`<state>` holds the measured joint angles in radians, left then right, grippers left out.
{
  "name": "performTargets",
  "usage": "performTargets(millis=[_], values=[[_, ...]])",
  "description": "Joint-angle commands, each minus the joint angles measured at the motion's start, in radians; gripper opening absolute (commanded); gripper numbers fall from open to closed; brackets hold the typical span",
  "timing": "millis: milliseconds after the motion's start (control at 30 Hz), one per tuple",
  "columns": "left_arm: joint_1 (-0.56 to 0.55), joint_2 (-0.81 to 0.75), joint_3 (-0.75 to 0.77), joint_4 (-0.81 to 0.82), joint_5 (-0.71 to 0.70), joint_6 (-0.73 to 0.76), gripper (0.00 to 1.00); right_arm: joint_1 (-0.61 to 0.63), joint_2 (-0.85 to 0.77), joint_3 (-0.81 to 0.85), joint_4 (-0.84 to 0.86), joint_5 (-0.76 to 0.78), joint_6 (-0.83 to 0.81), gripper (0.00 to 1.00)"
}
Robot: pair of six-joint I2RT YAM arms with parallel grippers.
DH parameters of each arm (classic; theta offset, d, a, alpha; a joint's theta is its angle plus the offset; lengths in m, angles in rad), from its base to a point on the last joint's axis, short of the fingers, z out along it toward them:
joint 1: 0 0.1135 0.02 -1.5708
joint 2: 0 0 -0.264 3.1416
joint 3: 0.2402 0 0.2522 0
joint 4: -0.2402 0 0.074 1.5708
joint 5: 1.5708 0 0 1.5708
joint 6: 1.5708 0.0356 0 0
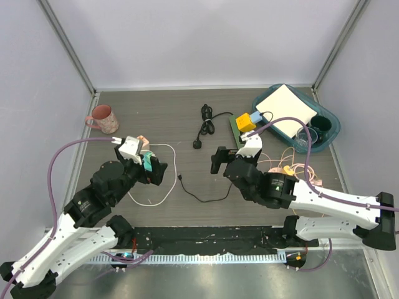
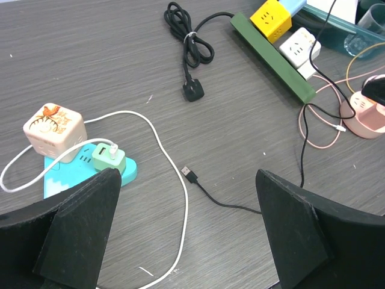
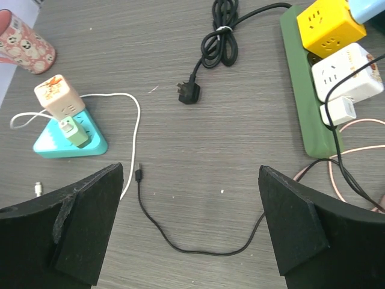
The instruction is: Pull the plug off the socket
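Observation:
A teal triangular socket (image 2: 127, 174) lies on the table at the left. A pale green plug (image 2: 108, 158) with a white cable (image 2: 180, 198) is stuck in it, next to a pink cube adapter (image 2: 54, 129). The right wrist view shows the same socket (image 3: 93, 146) and green plug (image 3: 70, 130). My left gripper (image 2: 185, 198) hovers open just right of the socket, holding nothing. A dark green power strip (image 3: 301, 90) carries a yellow cube (image 3: 328, 24), a white cube (image 3: 346, 69) and a small white plug (image 3: 338, 111). My right gripper (image 3: 191, 180) is open above the table's middle.
A loose black USB cable (image 3: 198, 250) curls between the grippers. A bundled black cord (image 1: 206, 121) lies at the middle back. A pink mug (image 1: 103, 118) stands at the back left. A teal tray (image 1: 335, 128) with paper and cups sits at the back right, with pink cables (image 1: 293, 167) in front of it.

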<state>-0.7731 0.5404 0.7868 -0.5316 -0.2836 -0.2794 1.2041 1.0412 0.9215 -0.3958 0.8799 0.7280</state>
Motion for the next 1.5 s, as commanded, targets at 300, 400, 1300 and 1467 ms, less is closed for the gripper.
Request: performTargets(millis=[300, 400, 1300, 1467], values=[[-0.003, 0.055, 0.034, -0.022, -0.068, 0.008, 1.0, -0.003, 0.137, -0.02, -0.164, 0.31, 0.04, 1.0], [-0.003, 0.049, 0.032, -0.019, -0.06, 0.008, 1.0, -0.064, 0.215, 0.063, -0.325, 0.278, 0.139, 0.99], [-0.003, 0.075, 0.034, -0.022, -0.028, 0.002, 1.0, -0.767, -0.061, -0.113, -0.408, -0.278, 0.031, 0.74], [-0.005, 0.075, 0.034, -0.024, -0.025, 0.002, 1.0, -0.767, -0.049, -0.177, -0.362, -0.292, 0.051, 0.74]])
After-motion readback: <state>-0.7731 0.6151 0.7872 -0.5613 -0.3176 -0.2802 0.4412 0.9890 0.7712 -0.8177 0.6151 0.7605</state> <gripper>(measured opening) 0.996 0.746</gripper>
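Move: The pink round socket lies some 23 cm to the right of the right hand, about 2 cm ahead and 20 cm below. The pink plug on it sits roughly level with that hand, 21 cm to the right; the yellow plug is 4 cm ahead and 27 cm right. The green power strip's middle is about 22 cm ahead and 10 cm right. From the left hand, the pink socket is about 42 cm right, 4 cm ahead and 22 cm below. Sweeping some 22 cm to its right, the right hand first sinks and swings outward, rises partway, then comes down and back over the pink socket, ending about 11 cm lower. It turns clockwise and tips its fingers down by roughly 30 degrees each, the gripper narrowing to about three quarters open. The open left hand dips about 2 cm. ##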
